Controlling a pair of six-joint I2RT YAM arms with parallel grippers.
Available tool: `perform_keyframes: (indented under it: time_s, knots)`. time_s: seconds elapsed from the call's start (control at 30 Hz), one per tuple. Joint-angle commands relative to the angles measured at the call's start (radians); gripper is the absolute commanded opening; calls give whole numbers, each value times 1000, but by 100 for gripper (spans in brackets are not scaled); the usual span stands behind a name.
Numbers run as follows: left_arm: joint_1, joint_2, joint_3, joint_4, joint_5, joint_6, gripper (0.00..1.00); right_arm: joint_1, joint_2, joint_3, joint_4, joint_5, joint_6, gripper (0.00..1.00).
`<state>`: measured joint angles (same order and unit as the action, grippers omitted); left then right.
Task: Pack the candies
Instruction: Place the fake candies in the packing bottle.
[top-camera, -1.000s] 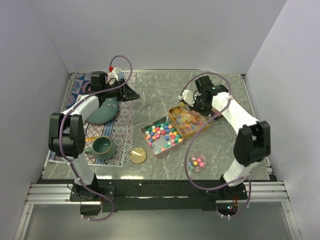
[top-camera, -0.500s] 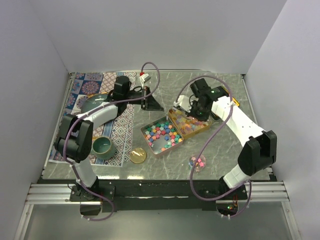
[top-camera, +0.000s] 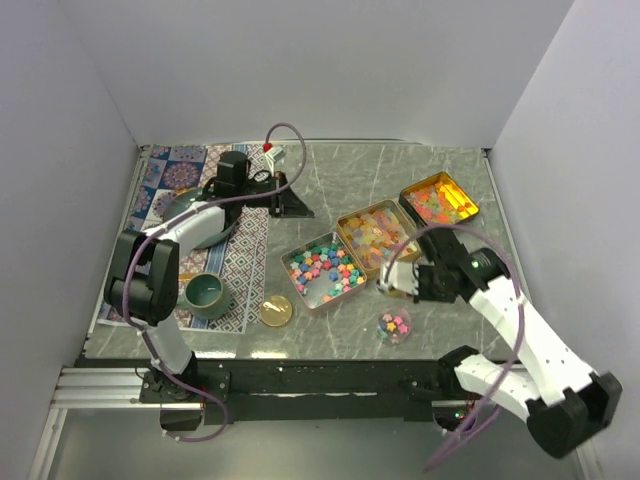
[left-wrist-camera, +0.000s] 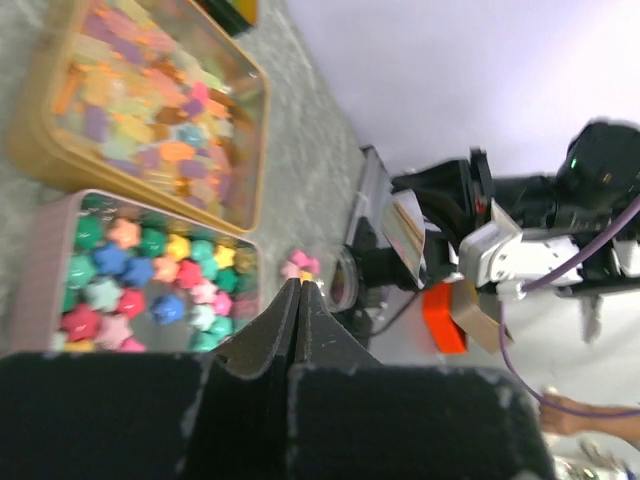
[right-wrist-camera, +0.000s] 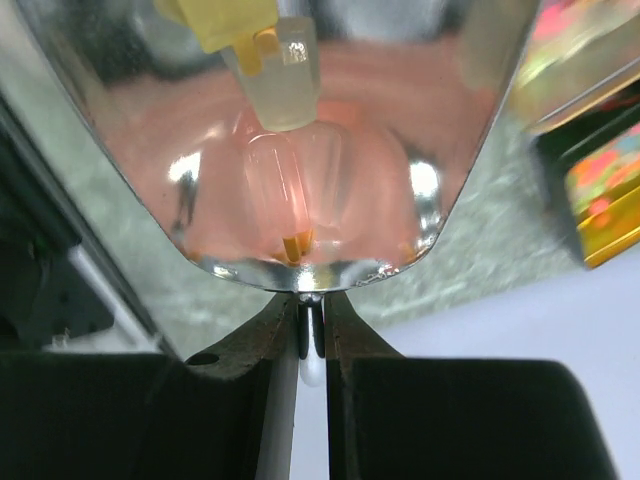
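Star-shaped candies (top-camera: 322, 268) fill a silver tin (top-camera: 296, 286) at the table's middle. Pastel candies (top-camera: 374, 230) lie in a gold tin (top-camera: 344, 232) beside it, and orange gummy candies (top-camera: 440, 200) in a second gold tin (top-camera: 474, 208) at the back right. A small clear round pot (top-camera: 395, 325) near the front holds a few more. My right gripper (top-camera: 412, 281) (right-wrist-camera: 312, 300) is shut on the handle of a shiny metal scoop (top-camera: 397, 272) (right-wrist-camera: 300, 130), just right of the silver tin. My left gripper (top-camera: 292, 203) (left-wrist-camera: 300, 285) is shut on nothing, behind the tins.
A patterned mat (top-camera: 245, 255) on the left carries a teal bowl (top-camera: 190, 215) and a green cup (top-camera: 205, 293). A round gold lid (top-camera: 275, 311) lies in front of the silver tin. White walls enclose the table on three sides.
My left gripper has shut and swung right from over the mat. My right arm has pulled back from the gold tins toward the front with the scoop, uncovering the orange gummy tin.
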<state>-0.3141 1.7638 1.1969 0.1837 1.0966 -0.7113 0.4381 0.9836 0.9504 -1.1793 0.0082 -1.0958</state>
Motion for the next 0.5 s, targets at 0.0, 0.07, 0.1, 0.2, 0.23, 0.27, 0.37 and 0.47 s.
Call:
perform_keyframes:
  time_s: [0.0, 0.07, 0.1, 0.2, 0.23, 0.27, 0.37, 0.47]
  knots:
    - [15, -82, 4, -87, -56, 151, 1, -4, -103, -116, -57, 137, -148, 0]
    - [14, -90, 1, -92, -70, 165, 1, -4, -131, -140, -83, 186, -192, 0]
    - [15, -96, 0, -95, -76, 168, 1, -4, -137, -153, -86, 194, -202, 0]
    - [15, -105, -3, -105, -87, 184, 1, -4, -142, -160, -88, 226, -231, 0]
    - [15, -107, -5, -107, -89, 187, 1, -4, -134, -162, -91, 242, -237, 0]
    - [15, -110, -3, -116, -92, 194, 1, 1, -117, -167, -94, 290, -249, 0]
    - [15, -112, 4, -133, -98, 208, 1, 2, -106, -183, -71, 343, -291, 0]
    - [15, -110, 7, -130, -99, 204, 1, 24, -73, -174, -74, 392, -291, 0]
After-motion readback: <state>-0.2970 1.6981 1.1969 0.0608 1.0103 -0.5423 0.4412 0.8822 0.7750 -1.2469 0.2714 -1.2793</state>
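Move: The packing bottle stands roughly 10 cm left of the right gripper, 6 cm back towards the base and 12 cm below; that gripper already holds the metal scoop, its bowl reaching left, loaded with popsicle candies. The popsicle tin lies about 11 cm ahead of it and 13 cm left, the star-candy tin about 5 cm ahead and 25 cm left. From the left gripper the bottle is some 22 cm back and 19 cm right, well below. Ease the loaded scoop in by the packing bottle: swing the right gripper to its right about 6 cm, sinking and drawing back some 3 cm early on, then only slipping sideways. Roll it about 20 degrees as you go, left side down, so the bowl's free end dips towards the bottle, and keep the grip on the handle. ##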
